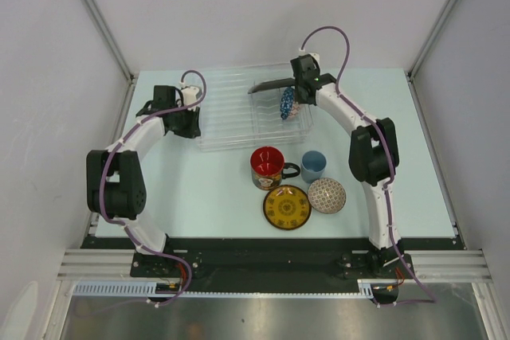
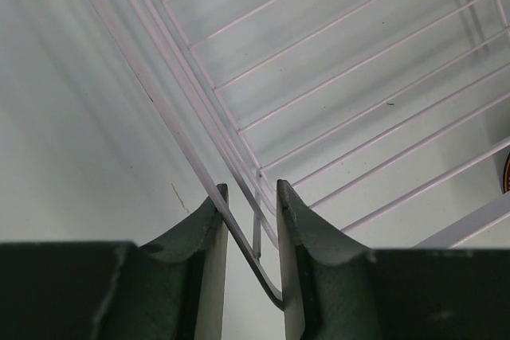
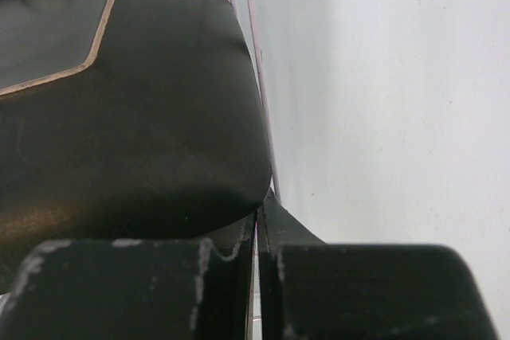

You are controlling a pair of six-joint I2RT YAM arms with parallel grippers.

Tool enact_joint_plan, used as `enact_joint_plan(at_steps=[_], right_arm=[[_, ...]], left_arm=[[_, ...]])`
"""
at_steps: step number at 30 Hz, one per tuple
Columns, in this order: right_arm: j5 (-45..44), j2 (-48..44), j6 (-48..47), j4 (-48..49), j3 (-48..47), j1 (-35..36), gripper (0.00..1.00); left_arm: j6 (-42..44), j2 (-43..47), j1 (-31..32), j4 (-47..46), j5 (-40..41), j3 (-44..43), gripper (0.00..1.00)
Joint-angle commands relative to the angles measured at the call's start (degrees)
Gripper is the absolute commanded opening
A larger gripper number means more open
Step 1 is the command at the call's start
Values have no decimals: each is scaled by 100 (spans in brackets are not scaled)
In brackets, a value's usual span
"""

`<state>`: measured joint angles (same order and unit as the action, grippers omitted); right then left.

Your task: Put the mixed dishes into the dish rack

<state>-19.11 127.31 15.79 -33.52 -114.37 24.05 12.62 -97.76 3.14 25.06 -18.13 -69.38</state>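
Note:
The clear dish rack (image 1: 231, 113) lies at the back middle of the table. My left gripper (image 1: 190, 119) is at its left end; in the left wrist view the fingers (image 2: 249, 189) are closed to a narrow gap on the rack's corner rim wire (image 2: 239, 232). My right gripper (image 1: 298, 85) is shut on the edge of the black square plate (image 1: 271, 84) and holds it over the rack's right part; the plate fills the left half of the right wrist view (image 3: 135, 101) above the fingers (image 3: 261, 212). A blue-white patterned dish (image 1: 287, 103) stands on edge in the rack under the plate.
In front of the rack stand the red mug with black handle (image 1: 268, 166), the small light-blue cup (image 1: 313, 166), the yellow patterned saucer (image 1: 287, 207) and a patterned bowl (image 1: 327, 195). White walls close in the table on three sides.

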Motion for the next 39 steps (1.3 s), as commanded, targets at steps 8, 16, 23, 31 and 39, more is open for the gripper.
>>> enact_joint_plan(at_steps=[8,16,23,31,39], right_arm=[[145,-776,310,310,1088,29,0],[242,-1384,653,899,2155,99,0],[92,-1367,1180,1435,2568,284,0],[-75,-1111,1585,1699,2568,311,0],[-207,-1147,1901,2279,2533,223,0]], left_arm=[[1216,72,205,1010,-1289,57,30],[1181,72,205,1018,-1246,-13,30],[1207,81,196,1063,-1263,-14,30],[1357,125,205,1194,-1281,-49,30],[1515,169,205,1361,-1386,-58,29]])
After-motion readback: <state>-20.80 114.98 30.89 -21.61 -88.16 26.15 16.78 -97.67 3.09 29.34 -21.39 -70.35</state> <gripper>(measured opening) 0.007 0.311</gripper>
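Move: The black plate stands in the rack beside the shut right fingers: its middle is roughly 9 cm to their left, about level fore and aft and 2 cm lower. The blue bowl sits about 4 cm left of the right fingertips, 4 cm back and 6 cm below; the red mug is some 23 cm back, 10 cm left and 7 cm down. From the left hand the plate lies about 15 cm ahead and 26 cm right, at much the same height. Shut right fingers, lying against the plate's right edge by the rack's right rail, draw back about 7 cm towards the base while sinking some 4 cm, easing a little forward at the end and turning slightly clockwise. The left hand keeps its pinch on the rack's left rail and yields about 1 cm back with it, turning about 5 degrees clockwise. ##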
